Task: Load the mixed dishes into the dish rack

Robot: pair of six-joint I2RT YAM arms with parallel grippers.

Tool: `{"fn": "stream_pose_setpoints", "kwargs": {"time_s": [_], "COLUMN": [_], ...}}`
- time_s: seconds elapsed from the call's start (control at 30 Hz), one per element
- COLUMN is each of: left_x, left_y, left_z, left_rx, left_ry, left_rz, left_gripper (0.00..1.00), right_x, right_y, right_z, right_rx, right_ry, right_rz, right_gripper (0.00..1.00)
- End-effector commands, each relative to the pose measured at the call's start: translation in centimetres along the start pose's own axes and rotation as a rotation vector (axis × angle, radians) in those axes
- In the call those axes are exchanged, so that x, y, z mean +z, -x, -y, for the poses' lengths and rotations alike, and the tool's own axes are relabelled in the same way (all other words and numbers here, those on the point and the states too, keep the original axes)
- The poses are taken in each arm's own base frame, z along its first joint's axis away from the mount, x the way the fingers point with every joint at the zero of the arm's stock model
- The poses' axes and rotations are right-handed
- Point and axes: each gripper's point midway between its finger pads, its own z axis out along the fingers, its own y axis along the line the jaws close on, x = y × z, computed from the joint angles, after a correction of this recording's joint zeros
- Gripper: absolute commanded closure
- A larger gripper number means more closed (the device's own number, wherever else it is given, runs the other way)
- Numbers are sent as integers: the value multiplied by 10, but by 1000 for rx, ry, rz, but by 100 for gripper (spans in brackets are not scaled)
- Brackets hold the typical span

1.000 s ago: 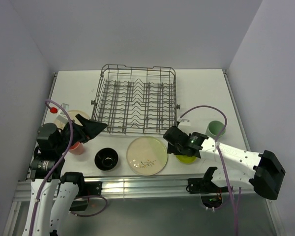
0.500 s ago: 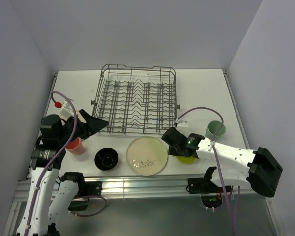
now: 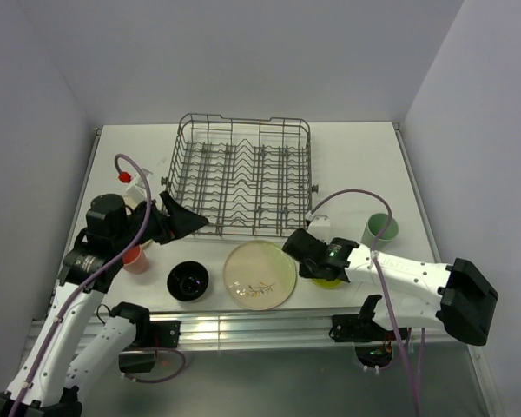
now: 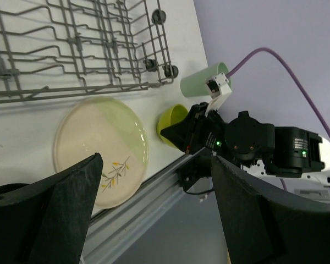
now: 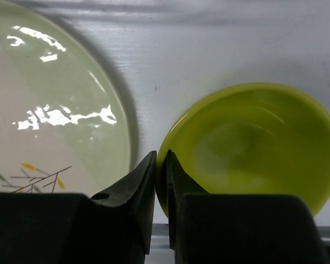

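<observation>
My right gripper (image 5: 160, 165) is shut on the near left rim of the lime-green bowl (image 5: 253, 143), which sits on the table right of the big cream plate with the leaf sprig (image 3: 260, 274). From above, the gripper (image 3: 306, 252) covers most of that bowl (image 3: 332, 280). My left gripper (image 3: 191, 222) hangs open and empty by the front left corner of the grey wire dish rack (image 3: 241, 178). A black bowl (image 3: 188, 280) and a coral-pink cup (image 3: 136, 259) stand below it. The mint-green cup (image 3: 380, 228) is at the right.
The left wrist view shows the rack's front edge (image 4: 71, 88), the plate (image 4: 102, 148), the lime-green bowl (image 4: 170, 124) and the right arm (image 4: 253, 143) beyond it. The table's metal front rail (image 3: 243, 326) runs just below the dishes. Walls close in on both sides.
The right gripper's jaws have closed onto the lime-green bowl's rim. The left arm has swung right and away from the coral-pink cup, toward the rack's front corner, staying open.
</observation>
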Motion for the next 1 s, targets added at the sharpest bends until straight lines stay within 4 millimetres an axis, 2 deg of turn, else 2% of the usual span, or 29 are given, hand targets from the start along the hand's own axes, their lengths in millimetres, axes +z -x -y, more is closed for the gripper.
{"fn": "stream_pose_setpoints", "kwargs": {"time_s": [0.0, 0.1, 0.17, 0.23, 0.27, 0.43, 0.53, 0.6, 0.67, 0.73, 0.8, 0.87, 0.9, 0.97], "left_x": [10, 19, 22, 24, 26, 35, 39, 40, 41, 41, 42, 43, 43, 43], "left_y": [5, 0, 2, 3, 4, -1, -4, -6, -5, -3, -3, -4, -5, -2], "left_z": [26, 40, 52, 59, 63, 70, 71, 69, 70, 68, 69, 67, 65, 59], "left_rx": [40, 62, 74, 70, 68, 66, 57, 43, 43, 41, 37, 35, 37, 36], "left_ry": [-64, -96, -144, -173, -193, -245, -272, -279, -281, -268, -268, -256, -245, -197], "left_rz": [-2, -26, -25, -28, -31, -61, -63, -68, -61, -48, -49, -50, -49, -29], "left_gripper": [12, 9, 7, 5, 5, 6, 6, 6, 6, 7, 7, 8, 9, 9], "right_x": [-32, -67, -96, -114, -131, -168, -192, -207, -221, -220, -226, -218, -227, -221], "right_y": [18, 30, 38, 44, 53, 72, 92, 113, 123, 139, 142, 147, 152, 155], "right_z": [-18, -31, -44, -53, -58, -73, -86, -89, -96, -92, -98, -98, -104, -108], "right_rx": [50, 74, 92, 103, 126, 153, 188, 232, 248, 290, 290, 311, 305, 316], "right_ry": [65, 158, 268, 351, 422, 591, 712, 785, 882, 912, 998, 1019, 1085, 1114], "right_rz": [66, 101, 117, 124, 148, 193, 235, 289, 296, 323, 310, 313, 325, 321], "right_gripper": [100, 100, 100, 100, 100, 100, 100, 100, 100, 100, 100, 100, 100, 100]}}
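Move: The right hand already pinches the green bowl by its left rim, the bowl's middle some 6 cm to its right and 2 cm below. The open left gripper waits about 28 cm to the left, 4 cm farther out and 22 cm higher; the plate's middle is 13 cm left and 1 cm back, and the rack's middle 29 cm ahead and 17 cm left. From the left hand the bowl lies roughly 34 cm right, 4 cm back and 24 cm down. Keeping its pinch on the rim, the right hand lifts the bowl steeply, about 24 cm, bearing some 7 cm left towards the left gripper and easing back slightly before coming forward late on, while the wrist rolls its left side up by roughly 50 degrees and tips the fingers up towards level. The left hand, empty and still wide open, moves about 7 cm right towards the bowl, then rises a little, swinging its fingers some 10 degrees clockwise, without touching the bowl. ##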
